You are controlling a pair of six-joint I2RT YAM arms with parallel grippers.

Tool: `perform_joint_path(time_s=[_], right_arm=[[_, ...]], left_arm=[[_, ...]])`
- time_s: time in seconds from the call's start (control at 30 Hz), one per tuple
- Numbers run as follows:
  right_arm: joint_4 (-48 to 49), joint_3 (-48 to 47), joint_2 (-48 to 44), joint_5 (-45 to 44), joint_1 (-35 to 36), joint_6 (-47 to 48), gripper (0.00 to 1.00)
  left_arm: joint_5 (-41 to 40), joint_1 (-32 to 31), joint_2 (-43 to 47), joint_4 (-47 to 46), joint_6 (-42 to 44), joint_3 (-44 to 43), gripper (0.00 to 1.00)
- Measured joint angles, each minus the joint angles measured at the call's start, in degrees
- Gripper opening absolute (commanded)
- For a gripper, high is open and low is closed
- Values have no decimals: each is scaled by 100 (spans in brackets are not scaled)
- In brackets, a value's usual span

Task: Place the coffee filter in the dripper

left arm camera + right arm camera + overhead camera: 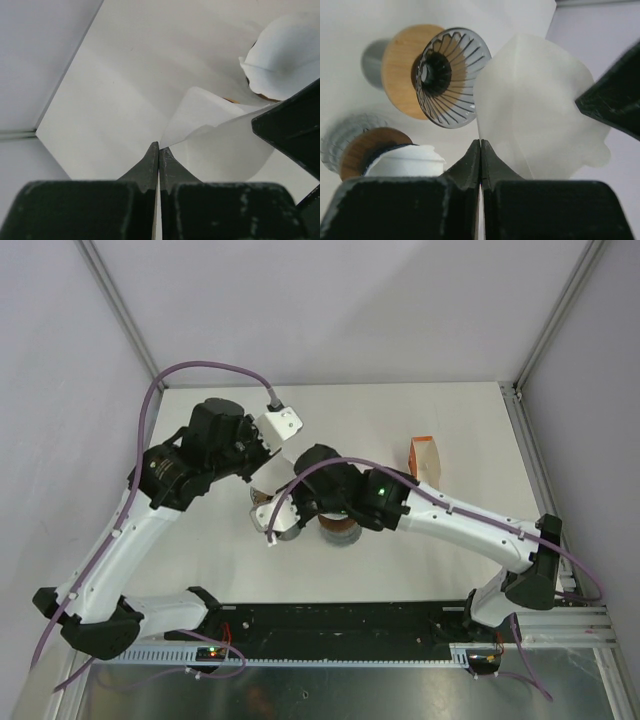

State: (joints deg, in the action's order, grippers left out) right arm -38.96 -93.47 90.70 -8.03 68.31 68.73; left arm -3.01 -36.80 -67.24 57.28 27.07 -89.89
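The coffee filter [540, 115] is a translucent white paper cone held in the air between both grippers. My right gripper [480, 142] is shut on one edge of it. On the opposite edge of the filter [220, 145] my left gripper [158, 146] is shut. Beyond the filter in the right wrist view lies the dripper [452, 77], a clear ribbed cone with a wooden collar and nothing inside. In the top view the two grippers meet near the table's middle [268, 502], and the arms hide most of the filter there.
A second dripper [405, 160] with a white filter in it stands close by, also in the left wrist view [285, 55]. An orange-and-white filter box [425, 458] stands at the right. One dripper [340, 530] shows partly under the right arm.
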Motion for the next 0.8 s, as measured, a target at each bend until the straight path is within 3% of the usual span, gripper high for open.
perform_joint_path(time_s=[0.43, 0.8], right_arm=[[302, 2, -142, 3353, -1069, -898, 0], [435, 199, 236, 4179, -1187, -1261, 0]], left_arm=[[-310, 96, -179, 382, 195, 11, 0], [197, 498, -404, 525, 251, 387, 0]])
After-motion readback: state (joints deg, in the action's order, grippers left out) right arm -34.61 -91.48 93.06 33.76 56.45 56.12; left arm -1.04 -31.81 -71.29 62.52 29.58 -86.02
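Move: Between the two closed grippers is the paper filter. From the left hand the empty glass dripper on its wooden collar lies about 15 cm below, roughly 2 cm back and 3 cm to the right. From the right hand this dripper is some 6 cm to the left, 1 cm ahead and 14 cm below. The other dripper, already lined with a filter, stands about 14 cm to the right of the empty one, level with it. Lowering the filter they both still pinch towards the empty dripper, the left hand sinks about 6 cm, ever faster, edging 2 cm left with a slight downward tip. The right hand draws back some 3 cm and 2–3 cm left, rises a little, then sinks. Its wrist swings counter-clockwise some 35 degrees until the fingers point straight left. ##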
